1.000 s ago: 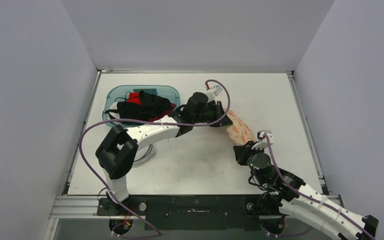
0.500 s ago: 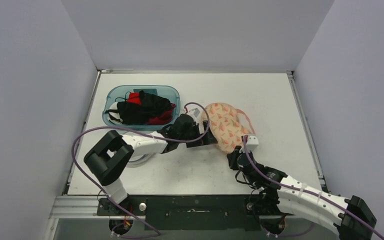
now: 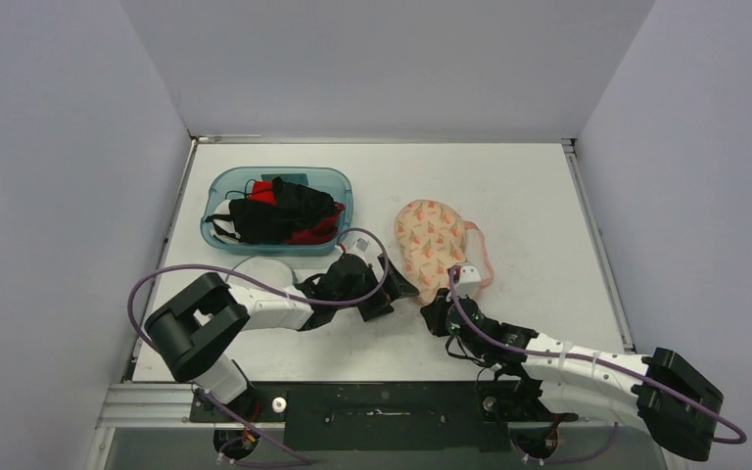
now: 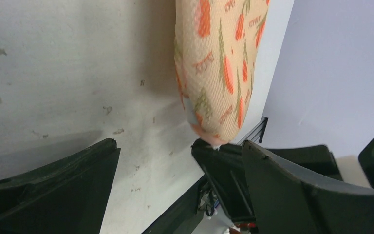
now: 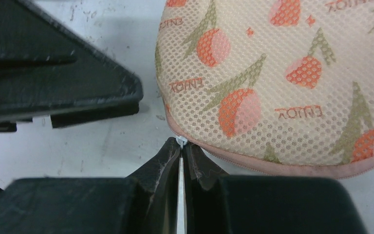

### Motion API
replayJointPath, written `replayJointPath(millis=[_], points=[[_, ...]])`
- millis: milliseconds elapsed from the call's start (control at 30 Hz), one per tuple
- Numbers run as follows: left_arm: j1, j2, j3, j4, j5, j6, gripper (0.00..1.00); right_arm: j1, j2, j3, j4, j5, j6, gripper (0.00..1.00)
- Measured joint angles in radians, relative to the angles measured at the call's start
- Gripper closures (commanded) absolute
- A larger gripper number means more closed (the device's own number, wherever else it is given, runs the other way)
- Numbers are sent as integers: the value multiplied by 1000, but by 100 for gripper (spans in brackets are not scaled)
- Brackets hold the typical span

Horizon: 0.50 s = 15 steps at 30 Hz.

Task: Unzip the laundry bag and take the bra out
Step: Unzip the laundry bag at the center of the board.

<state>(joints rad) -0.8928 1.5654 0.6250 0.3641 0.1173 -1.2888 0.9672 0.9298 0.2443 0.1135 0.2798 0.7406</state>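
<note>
The laundry bag (image 3: 431, 243), peach mesh printed with orange tulips, lies on the table right of centre; it also fills the right wrist view (image 5: 282, 78) and hangs into the left wrist view (image 4: 219, 63). My right gripper (image 5: 181, 144) is shut on the small white zipper pull (image 5: 180, 141) at the bag's near tip, seen from above at the right gripper (image 3: 437, 305). My left gripper (image 3: 395, 297) stands open just left of that tip, its fingers (image 4: 53, 190) wide apart over bare table and touching nothing. The bra is hidden.
A teal bin (image 3: 341, 180) with black and red garments sits at the back left. A white round object (image 3: 255, 271) lies under the left arm. The two grippers are very close together at the bag's near end.
My left gripper let go of the bag, opened and drew back toward the near edge. The bag came down onto the table. My right gripper shifted left, still shut at the bag's tip.
</note>
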Motion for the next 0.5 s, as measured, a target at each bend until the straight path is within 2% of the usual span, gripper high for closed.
replayJointPath(millis=[67, 133, 233, 333, 400, 500], points=[[8, 32, 0, 36, 0, -27, 0, 16, 25, 0, 14, -2, -5, 95], [13, 53, 0, 61, -1, -45, 8, 31, 41, 0, 17, -2, -8, 95], [13, 68, 0, 88, -6, -67, 13, 41, 48, 0, 24, 0, -14, 95], [13, 79, 1, 107, -15, -85, 30, 47, 48, 0, 29, 0, -16, 95], [13, 97, 2, 124, -23, -98, 46, 52, 48, 0, 31, 0, -18, 95], [13, 133, 3, 151, -32, -119, 60, 61, 48, 0, 43, 1, -18, 95]])
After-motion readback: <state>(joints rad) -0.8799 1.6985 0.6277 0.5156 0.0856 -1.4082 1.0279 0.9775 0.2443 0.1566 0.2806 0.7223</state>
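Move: Just beyond the left hand lies the near-left edge of the laundry bag, about 3 cm ahead, 3 cm right and 2 cm lower; the bag's middle is some 11 cm ahead and 5 cm right. The zip pull, already pinched by the right hand, is about 4 cm right and 1 cm back of the left hand. From the right hand, the bag's middle is roughly 12 cm ahead and 2 cm right, its pink strap 10 cm ahead and 11 cm right. Easing about 2 cm forward and 2 cm down, slightly rightward, the left hand brings its wide-open fingers round the bag's near-left edge and closes them to roughly half, turning slightly counter-clockwise. The right hand keeps its pinch on the zip pull and draws it about 1 cm left and 1 cm back, towards the left gripper. ##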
